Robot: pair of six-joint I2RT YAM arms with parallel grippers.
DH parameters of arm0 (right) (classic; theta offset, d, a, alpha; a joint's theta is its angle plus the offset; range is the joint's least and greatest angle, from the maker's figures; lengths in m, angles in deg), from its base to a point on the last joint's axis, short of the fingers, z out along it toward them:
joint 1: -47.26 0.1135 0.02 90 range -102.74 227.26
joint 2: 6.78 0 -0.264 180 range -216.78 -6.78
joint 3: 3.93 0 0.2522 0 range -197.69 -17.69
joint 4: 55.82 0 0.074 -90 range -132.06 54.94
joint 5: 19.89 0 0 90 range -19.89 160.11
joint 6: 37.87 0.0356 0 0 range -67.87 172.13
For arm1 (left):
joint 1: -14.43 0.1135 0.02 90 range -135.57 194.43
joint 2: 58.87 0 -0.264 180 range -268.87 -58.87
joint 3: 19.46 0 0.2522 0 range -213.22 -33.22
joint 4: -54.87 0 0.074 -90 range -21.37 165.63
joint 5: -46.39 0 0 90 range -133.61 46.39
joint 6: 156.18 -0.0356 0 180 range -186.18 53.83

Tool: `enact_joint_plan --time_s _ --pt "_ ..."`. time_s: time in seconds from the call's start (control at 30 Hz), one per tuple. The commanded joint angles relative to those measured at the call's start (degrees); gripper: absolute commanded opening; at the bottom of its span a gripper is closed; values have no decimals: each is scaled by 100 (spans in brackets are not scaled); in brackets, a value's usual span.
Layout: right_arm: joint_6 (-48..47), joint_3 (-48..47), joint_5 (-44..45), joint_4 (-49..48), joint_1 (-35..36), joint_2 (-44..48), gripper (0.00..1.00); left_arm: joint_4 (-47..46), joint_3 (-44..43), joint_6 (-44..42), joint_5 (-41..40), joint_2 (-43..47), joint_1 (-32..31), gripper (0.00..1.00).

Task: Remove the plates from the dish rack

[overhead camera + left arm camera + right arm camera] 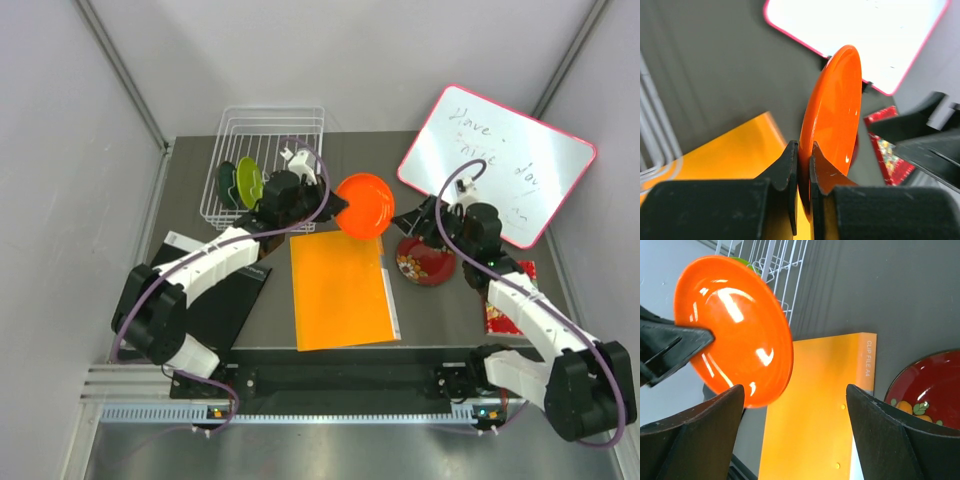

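Note:
My left gripper [803,152] is shut on the rim of the plain orange plate [837,107] and holds it roughly flat in the air above the far end of the orange folder [340,288]. From above, the orange plate [365,205] hangs between both arms. The lime green plate [250,182] and the dark teal plate [228,185] stand upright in the white wire dish rack [272,130]. The dark red patterned plate [425,262] lies flat on the table. My right gripper [795,395] is open just right of the orange plate [735,330], holding nothing.
A pink-framed whiteboard [497,165] leans at the back right. A black folder [215,300] lies at the left, and a red patterned card [510,305] at the right under my right arm. Grey walls close in both sides.

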Motion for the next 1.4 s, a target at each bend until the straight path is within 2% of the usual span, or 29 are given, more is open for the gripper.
enact_joint_plan --time_s 0.0,0.07,0.17,0.2,0.27,0.3,0.4,0.43,0.53,0.57,0.7,0.8,0.83,0.9,1.07,1.17,1.37 --pt "209 14 -174 -811 77 -274 81 -1082 149 391 612 6 -181 0" --pt "236 57 -261 -952 77 -353 81 -1259 236 575 885 -38 -199 0" --pt "341 171 -393 -1382 86 -406 72 -1427 281 681 1052 -126 -251 0" --pt "350 172 -411 -1461 68 -467 61 -1427 290 673 1035 -152 -260 0" --pt "350 180 -507 -1523 86 -529 49 -1549 351 681 1096 -205 -269 0" --pt "376 207 -551 -1663 77 -590 29 -1602 360 690 1131 -231 -269 0" --pt "508 365 -762 -1919 51 -670 0 -1752 369 751 1263 -337 -269 0" --pt "508 400 -719 -1911 42 -653 0 -1761 360 743 1272 -363 -269 0" --pt "473 532 -404 -1596 -125 -416 0 -1717 307 542 1378 -442 -278 27" --pt "438 602 -263 -1211 -317 -311 0 -1630 281 454 1343 -434 -269 50" --pt "35 725 308 21 -1046 426 0 -744 132 -187 658 -285 -261 69" --pt "-377 778 695 795 -1609 745 0 -277 9 -820 -307 -56 -261 76" --pt "-458 778 792 988 -1776 771 0 -50 -44 -1100 -884 57 -269 78" --pt "-660 770 907 1331 -1874 745 0 119 -79 -1356 -1493 155 -260 81" --pt "-784 796 1004 1447 -1988 456 0 374 -132 -1981 -3048 340 -225 89" --pt "-827 778 1022 1438 -1997 271 0 454 -115 -2166 -3717 366 -129 93" --pt "-819 866 653 929 -1997 -203 2 524 -44 -2096 -3861 270 310 93"
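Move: The orange plate is still in the left hand's shut fingers, its middle about 5 cm to that hand's right, 2 cm ahead and 2 cm lower. From the open right hand the plate's middle is some 9 cm to the left, 6 cm ahead and 1 cm higher; the red plate lies 8 cm right, 2 cm ahead and 17 cm below, the orange folder 13 cm left, 6 cm back and 18 cm below. The left hand brings the orange plate about 5 cm right and back to the right hand, which edges a little left and forward and shuts on the free rim; only then do the left fingers open and that hand swing some 16 cm left and forward, back over the dish rack's front. The right hand carries the plate about 15 cm right and a little back, then mostly down, 11 cm in all, towards the red plate, turning some 25 degrees clockwise and tipping its fingers down. ##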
